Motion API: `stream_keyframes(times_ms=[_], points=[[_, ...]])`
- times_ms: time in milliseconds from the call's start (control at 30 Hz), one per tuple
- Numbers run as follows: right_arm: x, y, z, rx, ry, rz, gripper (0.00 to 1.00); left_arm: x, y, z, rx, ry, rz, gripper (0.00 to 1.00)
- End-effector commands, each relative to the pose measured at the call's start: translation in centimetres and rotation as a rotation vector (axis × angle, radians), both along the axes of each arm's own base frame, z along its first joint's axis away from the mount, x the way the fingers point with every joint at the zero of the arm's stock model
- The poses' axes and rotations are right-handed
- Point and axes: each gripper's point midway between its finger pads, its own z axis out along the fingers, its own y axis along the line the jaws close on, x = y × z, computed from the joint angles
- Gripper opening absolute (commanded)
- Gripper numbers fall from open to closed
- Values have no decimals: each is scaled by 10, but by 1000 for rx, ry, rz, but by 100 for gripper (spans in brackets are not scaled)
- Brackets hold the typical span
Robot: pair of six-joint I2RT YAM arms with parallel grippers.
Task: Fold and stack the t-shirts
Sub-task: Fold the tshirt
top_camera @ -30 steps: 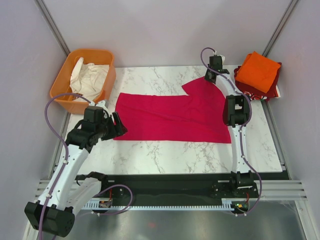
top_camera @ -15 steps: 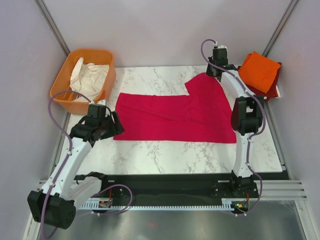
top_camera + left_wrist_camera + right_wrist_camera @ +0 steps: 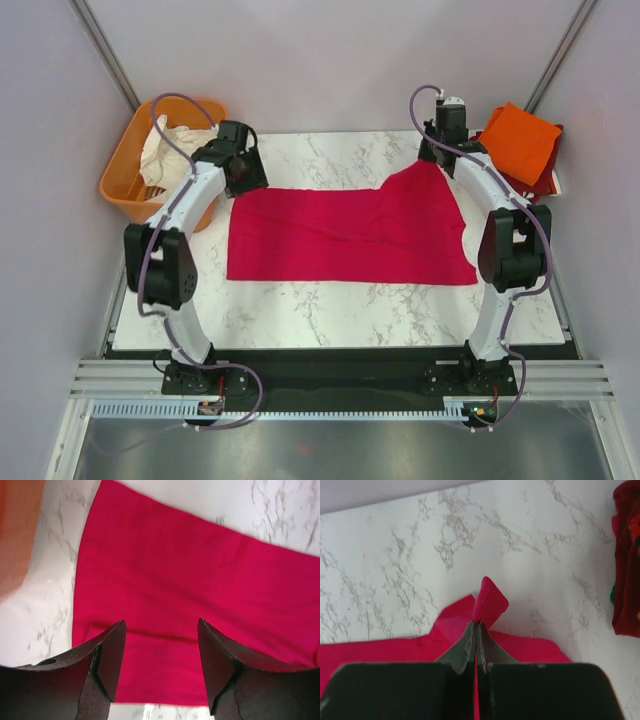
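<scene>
A magenta-pink t-shirt [image 3: 340, 235] lies spread across the marble table [image 3: 330, 310]. My right gripper [image 3: 437, 158] is shut on its far right corner, and a small tuft of pink fabric [image 3: 489, 600] sticks out past the closed fingertips [image 3: 479, 622]. Over the shirt's far left corner hovers my left gripper [image 3: 245, 170], open, with only the flat pink shirt [image 3: 200, 575] showing between its fingers [image 3: 161, 630]. At the far right, a folded bright orange t-shirt [image 3: 518, 140] rests on a dark red one [image 3: 508, 180], whose edge also shows in the right wrist view [image 3: 625, 580].
An orange plastic basket [image 3: 122, 170] holding white cloth [image 3: 170, 150] stands at the far left, close to my left arm; its wall [image 3: 15, 530] fills the left wrist view's left edge. Grey enclosure walls stand behind and to both sides.
My left arm swung from the shirt's near left corner to its far left corner, jaws narrowing slightly. My right gripper lifted the far right corner, raising the fabric there off the table.
</scene>
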Motion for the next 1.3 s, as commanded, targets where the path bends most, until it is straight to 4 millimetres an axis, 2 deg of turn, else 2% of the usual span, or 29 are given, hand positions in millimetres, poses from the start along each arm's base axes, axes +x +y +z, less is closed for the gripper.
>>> stream_keyframes(times_ms=[0,67,100,200,267,300,333,367,433,533,567,700,1000,1267], points=[[-12,3,29,37,-66,13,0,45,11,-20,108,3,1,67],[-17,0,33,24,-76,5,0,59,14,-36,144,28,10,67],[-20,-4,28,10,-64,1,0,71,14,-46,156,37,12,67],[-26,-18,26,-2,-58,-36,0,91,16,-63,188,49,1,67],[-27,-32,27,1,-58,-65,0,98,15,-65,193,43,-7,67],[-26,-39,27,-2,-60,-85,0,106,16,-59,191,23,-1,67],[-27,-44,26,1,-56,-103,0,108,16,-63,196,27,-4,67],[-26,-57,27,6,-58,-126,0,113,17,-58,196,13,-1,67],[-24,-61,28,29,-62,-124,0,116,20,-60,207,12,0,67],[-19,-61,19,42,-46,-121,0,121,24,-60,231,3,8,67],[-18,-77,13,42,-35,-155,0,121,25,-63,241,9,9,67],[-18,-94,1,57,-14,-191,0,120,38,-71,302,26,36,67],[-17,-90,-2,103,-9,-164,0,129,45,-104,336,69,36,67],[-19,-88,0,111,-11,-157,0,137,62,-114,366,77,78,66]])
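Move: The t-shirt's upper-left corner lies about 14 cm ahead of the open left hand, 5 cm left and 14 cm below; the orange bin's middle is some 18 cm ahead, 24 cm left and 7 cm below it. The right hand already holds the raised right end, with the shirt's lower-right corner roughly 23 cm back, 18 cm right and 16 cm below, and the orange cloth stack about 8 cm ahead, 27 cm right and 11 cm below. Open left hand reaches 12 cm forward-down towards the upper-left corner; right draws its pinched cloth 9 cm rightward. ##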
